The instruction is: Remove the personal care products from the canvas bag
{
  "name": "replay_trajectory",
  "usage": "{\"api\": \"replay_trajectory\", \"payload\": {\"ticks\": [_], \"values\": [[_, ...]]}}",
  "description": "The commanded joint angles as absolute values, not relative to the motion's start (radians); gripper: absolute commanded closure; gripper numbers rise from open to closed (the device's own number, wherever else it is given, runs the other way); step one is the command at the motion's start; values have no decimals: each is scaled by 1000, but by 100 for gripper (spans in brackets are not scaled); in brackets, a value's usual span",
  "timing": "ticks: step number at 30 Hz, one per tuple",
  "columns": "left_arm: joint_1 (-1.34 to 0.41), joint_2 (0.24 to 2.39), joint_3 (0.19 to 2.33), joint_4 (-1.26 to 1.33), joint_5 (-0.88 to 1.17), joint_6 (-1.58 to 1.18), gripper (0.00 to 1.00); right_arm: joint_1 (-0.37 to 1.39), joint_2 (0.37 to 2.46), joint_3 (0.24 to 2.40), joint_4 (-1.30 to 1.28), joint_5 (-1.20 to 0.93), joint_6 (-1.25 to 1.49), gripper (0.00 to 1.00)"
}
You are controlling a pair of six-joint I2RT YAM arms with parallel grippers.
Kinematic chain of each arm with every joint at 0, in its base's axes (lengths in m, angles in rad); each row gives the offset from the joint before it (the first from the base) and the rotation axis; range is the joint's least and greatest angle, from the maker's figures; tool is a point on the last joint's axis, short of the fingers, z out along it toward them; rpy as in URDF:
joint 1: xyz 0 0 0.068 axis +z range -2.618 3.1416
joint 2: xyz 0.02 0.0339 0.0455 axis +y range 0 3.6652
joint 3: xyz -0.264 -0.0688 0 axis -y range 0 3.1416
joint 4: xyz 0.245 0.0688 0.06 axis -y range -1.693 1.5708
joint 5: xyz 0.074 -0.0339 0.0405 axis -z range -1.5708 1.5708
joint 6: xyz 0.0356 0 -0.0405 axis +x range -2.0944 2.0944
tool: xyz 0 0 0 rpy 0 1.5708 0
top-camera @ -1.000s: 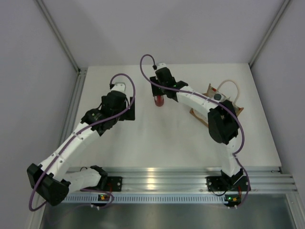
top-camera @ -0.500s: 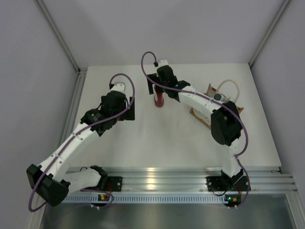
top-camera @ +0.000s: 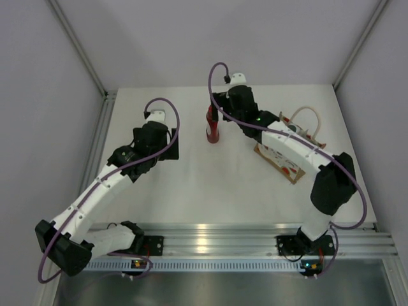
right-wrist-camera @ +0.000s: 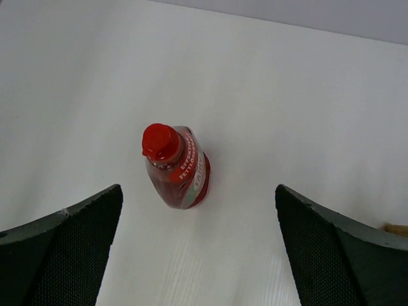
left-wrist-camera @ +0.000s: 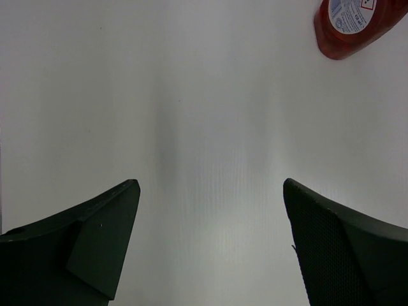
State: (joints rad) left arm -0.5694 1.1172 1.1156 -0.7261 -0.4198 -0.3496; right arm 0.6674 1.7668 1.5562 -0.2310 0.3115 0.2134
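Note:
A red bottle (top-camera: 213, 127) with a red cap stands upright on the white table, at the back middle. It also shows in the right wrist view as the red bottle (right-wrist-camera: 179, 168), and at the top right of the left wrist view as the red bottle (left-wrist-camera: 349, 24). My right gripper (top-camera: 218, 109) hovers just behind and above it, open (right-wrist-camera: 197, 191), touching nothing. The canvas bag (top-camera: 285, 155) lies at the right with its pale handle (top-camera: 307, 116) toward the back. Its inside is hidden. My left gripper (top-camera: 168, 145) is open (left-wrist-camera: 210, 186) over bare table, left of the bottle.
The right arm's forearm (top-camera: 290, 141) crosses over the bag. A metal rail (top-camera: 204, 239) runs along the near edge, and grey walls (top-camera: 38, 95) close in both sides. A tan corner of the bag (right-wrist-camera: 396, 228) shows at the right wrist view's edge.
My right gripper has opened and let go of the red bottle, then drawn back and up to the right. The bottle now stands on its own. The left arm has barely moved.

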Motion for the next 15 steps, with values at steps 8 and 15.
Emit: {"api": "replay_trajectory", "payload": {"ticks": [8,15], "values": [[-569,1068,1109,-715,-503,-373,2,545,1484,1444,-374,234,421,0],[-569,1085,1112,-713,-463,-364,2,496,1355,1359,-528,600,563,1]]}}
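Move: The white bottle in the canvas bag stands about 24 cm to the right hand's right, 5 cm back and some 15 cm below. The clear bottle is roughly 5 cm farther right and 6 cm nearer the robot than the white one. The red bottle, already set down, stands about 3 cm ahead of the right hand, 5 cm to its left and 15 cm below. From the left hand the white bottle lies some 40 cm right, 10 cm ahead and 13 cm below. The red bottle, already released, is left behind as the empty right hand first climbs about 6 cm while drawing back, then swings right towards the bag, some 13 cm in all, sinking slightly late on. The wrist turns roughly 20 degrees clockwise and tilts its left side up; the fingers stay wide open and touch nothing. ##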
